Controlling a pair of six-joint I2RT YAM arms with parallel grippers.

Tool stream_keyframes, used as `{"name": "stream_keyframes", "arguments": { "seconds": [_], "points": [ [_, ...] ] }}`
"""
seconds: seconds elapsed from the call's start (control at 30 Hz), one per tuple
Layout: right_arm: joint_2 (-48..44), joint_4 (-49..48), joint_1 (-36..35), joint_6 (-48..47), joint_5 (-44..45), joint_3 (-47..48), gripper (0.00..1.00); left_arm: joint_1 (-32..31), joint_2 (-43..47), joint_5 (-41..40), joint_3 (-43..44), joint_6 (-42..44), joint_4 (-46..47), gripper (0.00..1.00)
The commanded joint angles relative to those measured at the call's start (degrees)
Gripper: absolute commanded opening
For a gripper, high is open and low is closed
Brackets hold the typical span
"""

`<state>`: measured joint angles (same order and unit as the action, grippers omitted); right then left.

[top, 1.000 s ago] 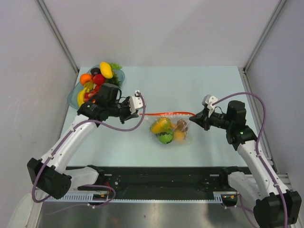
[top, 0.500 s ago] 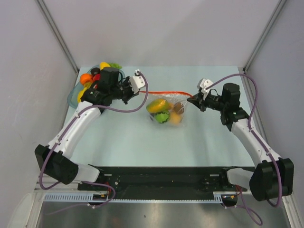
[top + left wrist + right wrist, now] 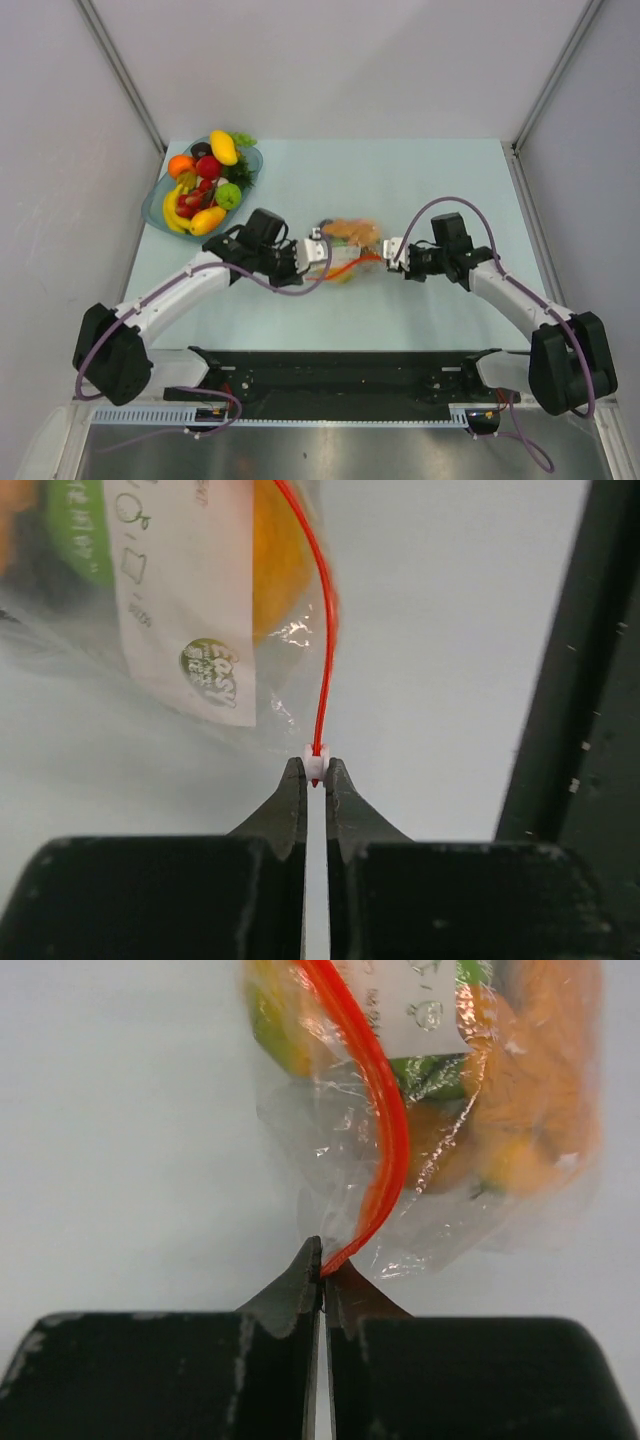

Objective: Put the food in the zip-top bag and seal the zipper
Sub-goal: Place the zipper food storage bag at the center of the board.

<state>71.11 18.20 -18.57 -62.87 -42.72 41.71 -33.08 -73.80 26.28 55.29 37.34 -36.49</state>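
Observation:
The clear zip-top bag lies mid-table between both grippers, holding orange, yellow and green food. Its red-orange zipper runs along the near edge. My left gripper is shut on the zipper's white slider tab at the bag's left end. My right gripper is shut on the right end of the zipper. In the right wrist view the bag bulges with orange and green food. In the left wrist view the zipper runs straight up from my fingertips beside the bag's white label.
A translucent bluish dish at the back left holds several more toy fruits. A black rail runs along the table's near edge. Grey walls close in both sides.
Both grippers came nearer and closer together, bringing the bag down from the table's far half to the middle. The zipper, stretched long before, is now short and slack between them.

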Motion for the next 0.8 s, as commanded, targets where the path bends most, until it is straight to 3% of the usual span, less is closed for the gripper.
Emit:
{"name": "stream_keyframes", "arguments": {
  "seconds": [0.0,0.1,0.13,0.2,0.23,0.3,0.37,0.43,0.5,0.63,0.77],
  "points": [
    [-6.49,11.76,-1.29,-11.56,2.02,-1.45,0.08,-3.74,8.04,2.37,-5.97,-4.47,3.09,0.0],
    [-12.54,15.72,-3.49,-14.03,4.39,-5.32,0.18,-5.24,10.77,2.02,-9.58,-5.43,3.71,0.04],
    [-13.97,16.86,-4.97,-14.38,5.1,-6.46,0.39,-6.02,11.22,2.19,-10.63,-5.53,3.53,0.15],
    [-17.74,17.75,-6.12,-13.17,6.5,-8.22,0.62,-7.17,11.83,2.19,-10.99,-6.31,2.92,0.3],
    [-18.81,18.8,-7.26,-12.2,6.68,-8.31,0.75,-7.26,12.19,2.19,-10.64,-6.75,2.57,0.46],
    [-21.18,19.77,-8.23,-7.54,7.56,-7.18,0.81,-7.17,13.76,2.11,-9.33,-7.81,0.55,0.63],
    [-24.52,21.7,-8.77,-4.38,7.91,-4.99,0.92,-6.65,15.26,2.8,-8.1,-7.29,-2.34,0.72],
    [-27.59,22.58,-8.85,1.77,8.88,-2.97,0.94,-4.46,17.19,5.0,-4.85,-8.42,-6.56,0.89],
    [-29.18,23.2,-8.85,7.9,9.93,0.81,0.95,-1.39,18.51,7.1,-0.47,-10.44,-9.72,1.0],
    [-29.89,19.96,-8.07,21.24,12.83,6.7,0.99,5.64,20.89,6.95,7.1,-17.29,-7.9,1.0],
    [-24.72,16.35,0.25,33.67,10.13,13.56,1.0,15.12,15.91,5.44,16.33,-27.29,-7.28,1.0]
  ]
}}
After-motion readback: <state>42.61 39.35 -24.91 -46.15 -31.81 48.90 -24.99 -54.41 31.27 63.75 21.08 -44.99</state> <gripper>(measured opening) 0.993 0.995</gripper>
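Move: Both my hands already pinch the ends of the bag's zipper edge just above the board. The bag's middle lies about 7 cm ahead of my left hand and 9 cm to its right, and about 4 cm ahead of my right hand and 8 cm to its left, roughly level with both. The food bowl sits some 22 cm ahead of my left hand and 24 cm to its left; the board's near edge is about 15 cm straight behind it. I draw the zipper edge back towards myself with both hands, sinking a little, and spread my fingers wide while still easing back, letting go of both ends after roughly 5 cm. Then I lift both open hands clear, some 13 cm, my left coming forward and slightly left again as its wrist turns counter-clockwise, my right turning clockwise. ##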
